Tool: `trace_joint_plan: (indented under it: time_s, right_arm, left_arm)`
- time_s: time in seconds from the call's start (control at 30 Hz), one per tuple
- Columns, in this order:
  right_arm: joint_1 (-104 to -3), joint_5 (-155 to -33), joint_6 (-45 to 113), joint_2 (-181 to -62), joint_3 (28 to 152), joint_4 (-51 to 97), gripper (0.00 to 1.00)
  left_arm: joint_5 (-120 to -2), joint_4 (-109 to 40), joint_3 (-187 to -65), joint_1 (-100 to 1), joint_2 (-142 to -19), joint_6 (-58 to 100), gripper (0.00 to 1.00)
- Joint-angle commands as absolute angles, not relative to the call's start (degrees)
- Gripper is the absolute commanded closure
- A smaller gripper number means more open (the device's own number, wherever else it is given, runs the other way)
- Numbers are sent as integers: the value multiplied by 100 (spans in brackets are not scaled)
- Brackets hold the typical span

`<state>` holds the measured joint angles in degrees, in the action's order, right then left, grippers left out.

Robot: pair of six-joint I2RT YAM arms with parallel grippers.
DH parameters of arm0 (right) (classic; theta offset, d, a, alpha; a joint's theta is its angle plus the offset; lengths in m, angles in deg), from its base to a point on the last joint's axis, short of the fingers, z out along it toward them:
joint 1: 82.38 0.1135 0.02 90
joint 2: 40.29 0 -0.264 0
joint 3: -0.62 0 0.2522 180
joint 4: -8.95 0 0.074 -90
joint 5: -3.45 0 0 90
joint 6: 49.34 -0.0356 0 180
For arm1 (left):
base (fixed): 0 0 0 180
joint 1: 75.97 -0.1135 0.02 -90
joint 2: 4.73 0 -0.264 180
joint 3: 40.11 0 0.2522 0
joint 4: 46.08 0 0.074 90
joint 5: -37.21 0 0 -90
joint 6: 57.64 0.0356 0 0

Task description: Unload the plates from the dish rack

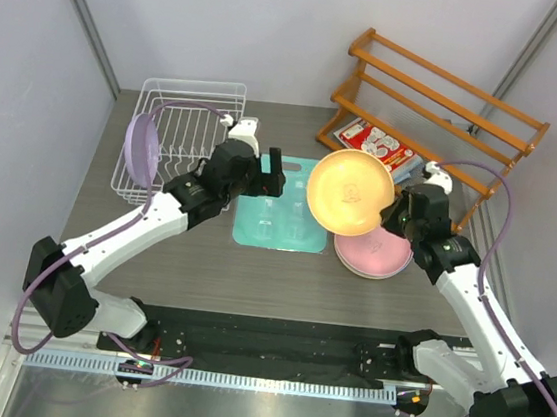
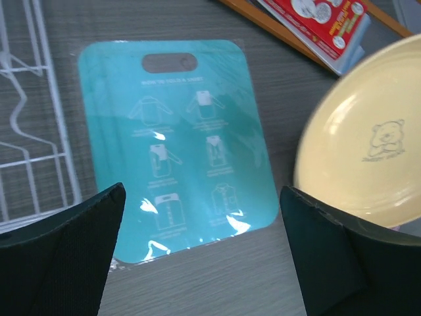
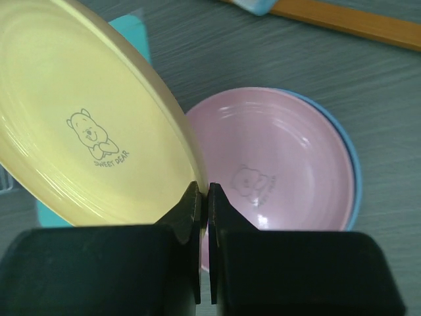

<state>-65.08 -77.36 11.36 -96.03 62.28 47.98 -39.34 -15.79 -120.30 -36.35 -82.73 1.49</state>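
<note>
My right gripper point(image 1: 392, 213) point(image 3: 204, 197) is shut on the rim of a yellow plate point(image 1: 351, 190) point(image 3: 85, 125) with a bear print, holding it tilted above the table. Just right of it and below, a pink plate point(image 1: 374, 252) point(image 3: 283, 158) lies stacked on a blue plate point(image 3: 353, 164). A lilac plate point(image 1: 142, 148) stands on edge at the left side of the white wire dish rack point(image 1: 195, 98) point(image 2: 33, 131). My left gripper point(image 1: 274, 173) point(image 2: 200, 197) hangs open and holds nothing, over the teal mat point(image 1: 277, 218) point(image 2: 177, 138), between the rack and the yellow plate point(image 2: 368, 151).
An orange-brown wooden slatted rack point(image 1: 442, 96) stands at the back right. A red-and-white packet point(image 1: 375, 142) point(image 2: 322, 23) lies at its foot. Grey walls close in on the table's left, back and right.
</note>
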Motion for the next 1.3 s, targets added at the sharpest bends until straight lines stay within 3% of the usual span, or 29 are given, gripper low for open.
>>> trace_joint_plan:
  time_s: [0.0,0.2,0.47,0.53,0.77,1.03,1.07,1.27]
  right_arm:
    - [-7218,-7416,991,-9382,6070,5320,99]
    - [-7544,-7328,788,-9223,5666,5566,99]
    - [-7544,-7301,726,-9074,5420,5681,98]
    - [-7553,-7371,779,-9144,5411,5725,94]
    - [-7544,-7556,902,-9337,5463,5716,66]
    - [-7544,-7645,1069,-9461,5683,5839,56]
    - [-7544,-7575,1087,-9461,5701,5865,49]
    - [-7544,-7047,1157,-9373,5973,6225,43]
  left_arm:
    - [-2505,-1616,-11970,-3659,-7751,825,1]
    - [-624,-1843,-11812,-3799,-7425,1846,1]
    - [-762,-1615,-11838,-4503,-7215,1979,0]
    - [-701,-1633,-11803,-4678,-7136,2006,0]
    - [-982,-1694,-11803,-5302,-7144,1865,1]
    - [-1043,-1545,-12040,-5672,-7557,1874,1]
    - [-1052,-1527,-12058,-5689,-7592,1856,1]
    - [-1043,-1553,-12040,-5847,-7619,1874,1]
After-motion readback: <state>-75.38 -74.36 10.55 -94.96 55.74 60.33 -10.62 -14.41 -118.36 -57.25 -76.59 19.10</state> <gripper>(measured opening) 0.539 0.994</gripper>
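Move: The right hand, still pinching the yellow plate by its rim, has the pink plate on top of the stack about 6 cm back, 2 cm to its left and some 12 cm below. From this hand the teal board lies roughly 3 cm ahead and 25 cm left, the red books about 20 cm ahead and 4 cm left. The empty left hand has the purple plate about 28 cm left, 4 cm ahead and 6 cm below; the rack's middle is some 23 cm left and 7 cm ahead of it. Down, to the right and back, the right hand carries the yellow plate some 8 cm down onto the pink one, tipping a little further downward and turning clockwise, then opens about halfway and frees the rim. Meanwhile the left hand, fingers still wide, sweeps about 24 cm left over the rack towards the purple plate, rising slightly, its wrist swinging some 40 degrees counter-clockwise. ##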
